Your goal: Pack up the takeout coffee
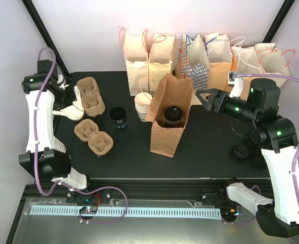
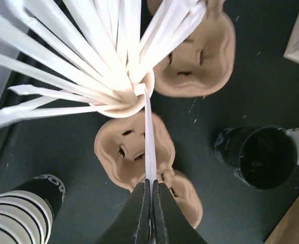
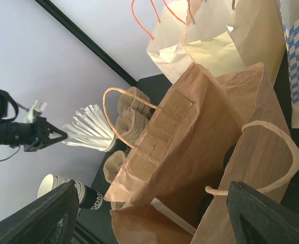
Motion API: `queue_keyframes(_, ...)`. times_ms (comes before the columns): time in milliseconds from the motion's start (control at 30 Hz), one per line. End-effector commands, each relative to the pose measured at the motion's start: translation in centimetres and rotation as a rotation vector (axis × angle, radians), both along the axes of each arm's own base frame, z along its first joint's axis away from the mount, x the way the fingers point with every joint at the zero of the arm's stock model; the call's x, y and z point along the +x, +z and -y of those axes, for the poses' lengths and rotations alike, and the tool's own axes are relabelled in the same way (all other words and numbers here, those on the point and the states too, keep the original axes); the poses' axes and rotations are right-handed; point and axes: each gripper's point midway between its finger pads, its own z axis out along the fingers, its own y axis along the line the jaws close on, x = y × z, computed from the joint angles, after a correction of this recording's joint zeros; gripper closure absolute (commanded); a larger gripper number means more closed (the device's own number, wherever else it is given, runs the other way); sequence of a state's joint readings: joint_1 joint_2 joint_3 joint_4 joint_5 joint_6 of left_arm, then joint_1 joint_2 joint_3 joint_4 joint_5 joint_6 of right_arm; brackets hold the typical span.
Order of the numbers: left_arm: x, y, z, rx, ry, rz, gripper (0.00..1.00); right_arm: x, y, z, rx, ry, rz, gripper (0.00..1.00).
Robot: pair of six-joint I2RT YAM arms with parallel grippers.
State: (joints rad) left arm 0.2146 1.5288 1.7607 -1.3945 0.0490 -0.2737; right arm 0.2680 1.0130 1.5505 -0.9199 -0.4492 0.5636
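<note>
The takeout coffee (image 1: 172, 116) stands inside an open brown paper bag (image 1: 162, 137) mid-table; its black lid and part of the cup's side show. In the right wrist view the coffee (image 3: 229, 155) is a dark shape deep in the bag (image 3: 190, 132), and a wrapped straw (image 3: 175, 216) lies on the bag's floor. My right gripper (image 1: 201, 99) hangs open just right of the bag's mouth, holding nothing. At the far left my left gripper (image 2: 152, 189) is shut on a single white wrapped straw (image 2: 150, 147), which runs up to a cup of straws (image 2: 123, 104).
Pulp cup carriers (image 1: 91, 99) lie under and beside the left gripper, and another pair (image 1: 94, 137) lies nearer. A black cup stack (image 1: 118, 117) and white cups (image 1: 142, 105) stand left of the bag. Several paper bags (image 1: 190, 61) line the back edge. Black lids (image 1: 239, 152) sit at the right.
</note>
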Motion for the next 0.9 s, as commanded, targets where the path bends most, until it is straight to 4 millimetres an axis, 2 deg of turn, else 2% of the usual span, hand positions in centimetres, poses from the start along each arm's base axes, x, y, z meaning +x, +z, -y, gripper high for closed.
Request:
queue_keyframes(0,-2.1,5.0,0.8,-0.005,-0.001,0.088,0.98,-0.4,0.4,-0.1,0.007,0.012,0.016,0.18)
queue_keyframes(133,-4.3,8.1,2.3,-0.048,-0.020,0.178,0.97,-0.3,0.1,-0.1,0.001,0.014,0.007,0.18)
queue_keyframes(233,-5.9,10.6,4.7,-0.144,-0.053,0.297,0.97,-0.1,-0.2,-0.3,-0.003,0.018,-0.006,0.18)
queue_keyframes(400,-7.4,17.1,11.1,-0.455,-0.234,0.657,0.98,0.2,-0.5,-0.1,-0.023,0.010,-0.009,0.18)
queue_keyframes(467,-8.5,21.2,14.6,-0.651,-0.410,0.843,0.98,0.3,-0.4,0.0,-0.028,0.003,-0.006,0.18)
queue_keyframes(567,-10.8,25.7,16.9,-0.811,-0.577,1.018,0.99,0.3,-0.4,0.1,-0.029,-0.002,-0.007,0.18)
queue_keyframes(633,-12.4,27.8,17.5,-0.786,-0.649,1.103,0.96,0.3,-0.4,0.1,-0.027,-0.003,-0.009,0.18)
queue_keyframes(733,-13.7,29.0,18.4,-0.776,-0.733,1.140,0.94,0.1,-0.6,0.2,-0.027,-0.006,-0.013,0.18)
queue_keyframes(800,-14.1,28.6,19.4,-0.819,-0.792,1.112,0.94,0.0,-0.6,0.3,-0.028,-0.015,-0.010,0.18)
queue_keyframes(867,-13.9,27.5,20.7,-0.854,-0.846,1.051,0.98,-0.1,-0.6,0.6,-0.033,-0.030,-0.006,0.18)
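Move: The straw, already pinched in the left hand, is bound for the brown paper bag holding the coffee, about 40 cm to the right, 7 cm nearer the base and 12 cm lower. The straw cup is below, 3 cm ahead; the near cup carrier sits 4 cm back and 8 cm right, the black cup 3 cm ahead and 19 cm right. From the right hand the bag is some 12 cm left, 2 cm ahead, 27 cm down. The straw, still pinched by one end in the left fingers, is drawn straight up out of the straw cup at first; then the left hand keeps climbing, about 26 cm in all, while sweeping right and back, away from the cup. Its wrist swings some 80 degrees, from pointing down to level, so the straw points forward and right. ##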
